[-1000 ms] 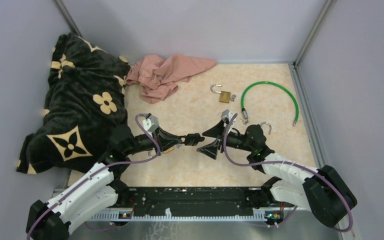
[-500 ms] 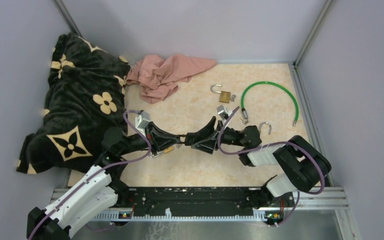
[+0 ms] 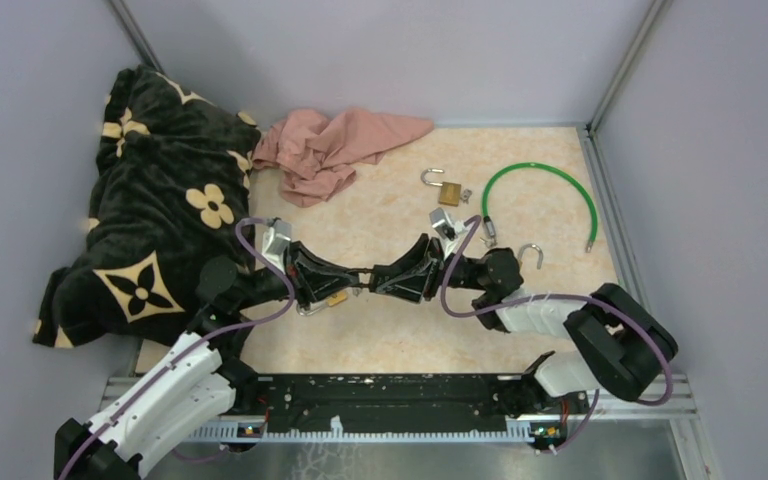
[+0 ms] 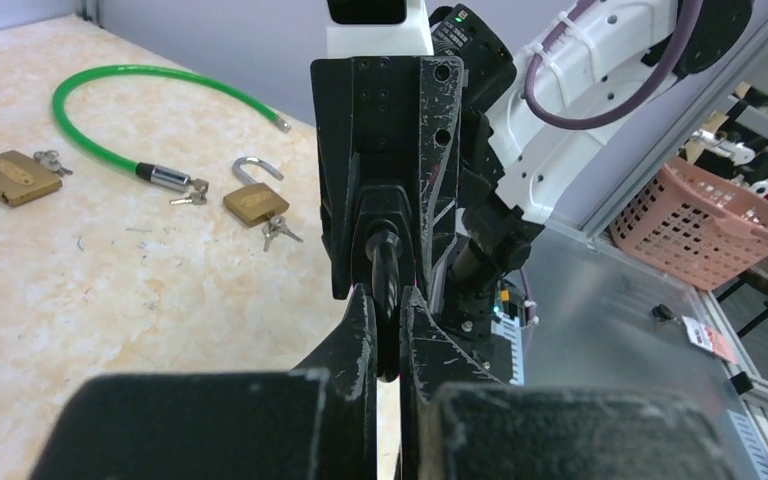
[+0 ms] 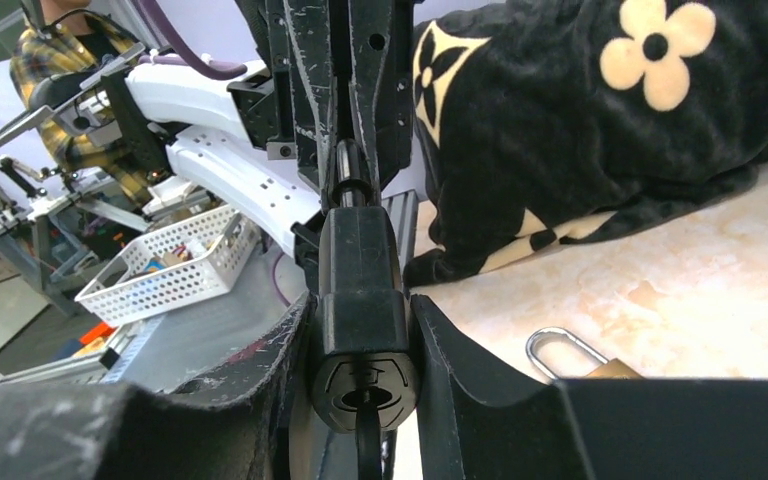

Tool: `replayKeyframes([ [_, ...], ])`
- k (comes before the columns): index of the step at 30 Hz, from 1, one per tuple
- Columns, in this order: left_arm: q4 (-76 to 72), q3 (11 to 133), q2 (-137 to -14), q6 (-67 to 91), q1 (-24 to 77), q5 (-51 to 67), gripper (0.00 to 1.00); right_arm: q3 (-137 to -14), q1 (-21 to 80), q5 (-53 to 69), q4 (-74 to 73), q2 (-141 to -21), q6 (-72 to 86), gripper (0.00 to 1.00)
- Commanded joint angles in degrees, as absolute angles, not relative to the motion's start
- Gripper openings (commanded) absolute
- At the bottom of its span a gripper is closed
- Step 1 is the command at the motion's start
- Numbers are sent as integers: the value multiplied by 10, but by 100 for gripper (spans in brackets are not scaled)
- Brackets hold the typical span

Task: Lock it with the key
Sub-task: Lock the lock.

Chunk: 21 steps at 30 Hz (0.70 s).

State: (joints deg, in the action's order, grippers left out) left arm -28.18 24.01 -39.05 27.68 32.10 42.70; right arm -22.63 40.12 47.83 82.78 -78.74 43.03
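Note:
A black lock (image 5: 360, 270) hangs above the table between my two grippers. Its round keyhole face points at the right wrist camera, and a dark key (image 5: 368, 445) sticks out of the slot. My right gripper (image 5: 360, 305) is shut on the lock's body, one finger against each side. My left gripper (image 4: 388, 300) is shut on the lock's thin far end (image 4: 386, 262). In the top view the left gripper (image 3: 356, 279) and the right gripper (image 3: 388, 277) meet nose to nose at the table's middle.
A brass padlock (image 3: 335, 298) lies under the left gripper. Another padlock (image 3: 448, 190), a green cable (image 3: 545, 190) and a third padlock (image 3: 532, 255) lie at the back right. A pink cloth (image 3: 335, 145) and a black flowered blanket (image 3: 160, 210) fill the left.
My right gripper moved left onto the lock and closed from wide open onto its body. The left arm rose and kept its grip.

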Motion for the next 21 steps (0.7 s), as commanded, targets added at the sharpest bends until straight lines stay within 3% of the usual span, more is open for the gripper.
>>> replayKeyframes([
  [1, -347, 251, -389, 315, 320, 418, 0, -284, 423, 448, 769, -723, 369, 0],
  [4, -370, 248, -401, 324, 334, 418, 0, -320, 443, 424, 666, -698, 303, 0],
  [14, -403, 244, -424, 310, 380, 412, 0, -408, 457, 387, 594, -701, 296, 0],
  [21, -397, 222, -448, 299, 403, 356, 0, -474, 488, 319, 457, -681, 250, 0],
])
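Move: Between the facing fingertips is the black lock: its body, in the right fingers, lies about 7 cm to the right of the left hand, 1 cm ahead and roughly level; its shackle, in the left fingers, lies about 7 cm left of the right hand, level with it. On the table some 25 cm below, the brass lock is about 13 cm ahead and 5 cm left of the left hand; its keys lie 14 cm ahead and 1 cm right of that hand. Raising the black lock between them, both hands climb together, the left about 6.5 cm and the right nearly 8 cm, drifting forward late. The left keeps its pinch on the shackle while its fingertips tip upward; the right keeps its grip on the body, tilts some 10 degrees and edges left towards the left hand, bringing body and shackle slightly together. ##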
